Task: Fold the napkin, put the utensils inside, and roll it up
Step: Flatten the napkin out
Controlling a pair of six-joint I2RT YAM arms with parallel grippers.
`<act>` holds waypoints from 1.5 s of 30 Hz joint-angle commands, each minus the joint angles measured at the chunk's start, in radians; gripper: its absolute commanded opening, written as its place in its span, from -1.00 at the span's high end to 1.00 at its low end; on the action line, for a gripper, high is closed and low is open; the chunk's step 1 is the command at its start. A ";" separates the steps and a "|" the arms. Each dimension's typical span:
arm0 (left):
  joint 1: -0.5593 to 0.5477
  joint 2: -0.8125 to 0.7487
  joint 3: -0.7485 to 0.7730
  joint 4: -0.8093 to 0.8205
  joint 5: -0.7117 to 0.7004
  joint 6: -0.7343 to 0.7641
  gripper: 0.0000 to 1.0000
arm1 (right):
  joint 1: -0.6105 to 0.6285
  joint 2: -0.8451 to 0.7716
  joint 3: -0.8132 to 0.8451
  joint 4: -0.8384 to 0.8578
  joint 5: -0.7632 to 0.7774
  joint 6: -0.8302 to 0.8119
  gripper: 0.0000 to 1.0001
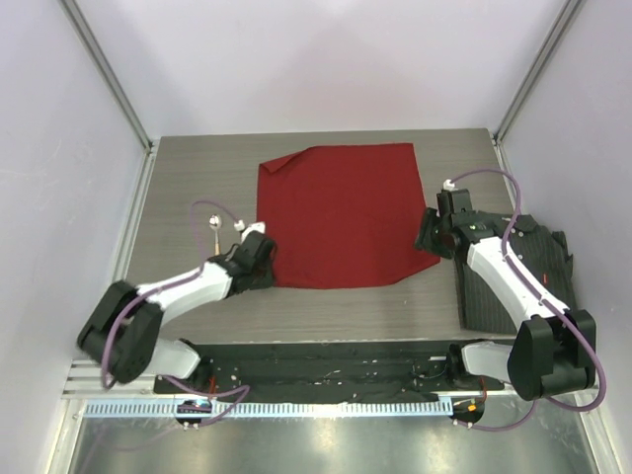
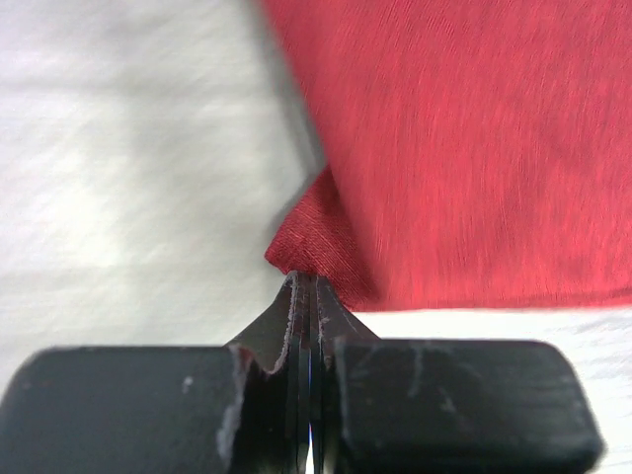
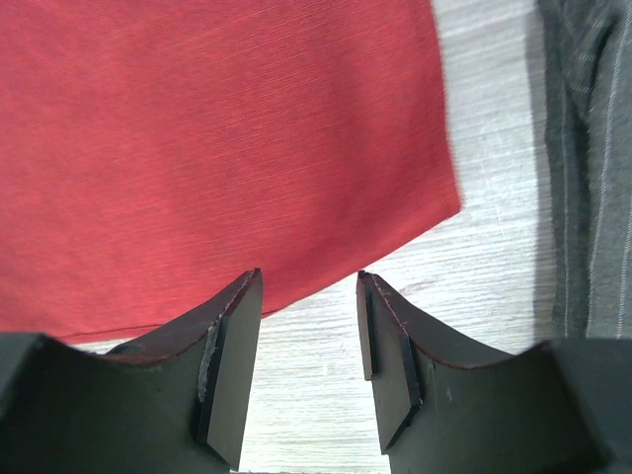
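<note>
The deep-red napkin (image 1: 341, 212) lies spread on the table, with its far left corner (image 1: 276, 163) turned over a little. My left gripper (image 1: 265, 261) sits at the napkin's near left corner; in the left wrist view its jaws (image 2: 302, 279) are shut, pinching that raised corner of the napkin (image 2: 306, 232). My right gripper (image 1: 427, 237) is at the near right corner. It stands open (image 3: 308, 281), tips just over the edge of the napkin (image 3: 217, 148), with only table between them. One slim pale utensil (image 1: 216, 227) lies left of the napkin.
A dark pinstriped shirt (image 1: 513, 276) lies at the table's right side under the right arm and shows at the right edge of the right wrist view (image 3: 592, 148). The grey wood-grain table (image 1: 197, 168) ends at white walls on both sides.
</note>
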 commanded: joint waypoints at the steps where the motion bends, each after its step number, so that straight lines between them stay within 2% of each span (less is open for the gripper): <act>1: -0.005 -0.214 -0.104 -0.031 -0.140 -0.086 1.00 | 0.001 -0.020 -0.028 0.036 -0.021 -0.005 -0.02; 9: -0.005 -0.472 -0.164 -0.223 -0.205 -0.144 1.00 | 0.001 -0.023 -0.094 0.056 -0.007 0.015 -0.02; 10: -0.005 -0.492 -0.166 -0.257 -0.212 -0.143 0.92 | 0.001 -0.024 -0.113 0.056 0.008 0.018 -0.02; 11: -0.003 -0.529 -0.164 -0.271 -0.217 -0.141 0.78 | 0.001 -0.024 -0.121 0.054 0.019 0.019 -0.02; 13: -0.005 -0.560 -0.158 -0.312 -0.219 -0.144 0.34 | 0.000 -0.026 -0.140 0.056 0.038 0.019 -0.04; 14: -0.003 -0.581 -0.149 -0.318 -0.219 -0.144 -0.17 | 0.000 -0.027 -0.145 0.056 0.056 0.019 -0.04; 15: -0.005 -0.589 -0.141 -0.321 -0.217 -0.144 -0.36 | 0.000 -0.026 -0.148 0.057 0.061 0.018 -0.06; 16: -0.005 -0.595 -0.137 -0.317 -0.216 -0.137 -0.51 | 0.000 -0.030 -0.148 0.060 0.062 0.019 -0.10; 18: -0.005 -0.585 -0.115 -0.274 -0.210 -0.119 -0.60 | 0.000 -0.029 -0.145 0.068 0.094 0.027 -0.21; 19: -0.005 -0.574 -0.106 -0.254 -0.205 -0.099 -0.63 | 0.000 -0.021 -0.142 0.080 0.108 0.030 -0.28; 26: -0.005 -0.345 -0.006 -0.001 -0.049 -0.057 -0.66 | -0.002 0.061 -0.141 0.169 0.168 0.025 -0.44; 31: -0.005 -0.146 0.024 0.214 0.028 -0.033 -0.68 | -0.005 0.117 -0.133 0.261 0.167 -0.011 -0.47; 36: -0.005 -0.051 0.005 0.286 0.041 -0.020 -0.71 | -0.005 0.114 -0.133 0.316 0.101 -0.050 -0.50; 40: -0.003 -0.029 -0.035 0.331 0.047 -0.029 -0.72 | -0.003 0.143 -0.127 0.326 0.050 -0.059 -0.52; 45: -0.001 -0.014 -0.072 0.338 0.034 -0.029 -0.72 | -0.005 0.184 -0.127 0.298 0.058 -0.059 -0.51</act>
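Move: The napkin's near left corner is already pinched between the left hand's shut fingertips; the bare table it is drawn out over lies about 2 cm back and 5 cm left, 2 cm below. The spoon is roughly 10 cm ahead and 13 cm left of that hand. The napkin's near right corner lies about 7 cm right of the right hand, 2 cm ahead, 9 cm below; the striped shirt's middle is some 26 cm right of this hand and 2 cm back, equally low. The napkin's pinched near left corner is drawn left, back and up by the left hand, about 10 cm; its fingers open wide and let go, then swing right and forward and sink low over the cloth just inside that corner. The right hand drops some 7 cm towards the near right corner, first down and back, then forward, opening wider until its right finger is beside that corner. ##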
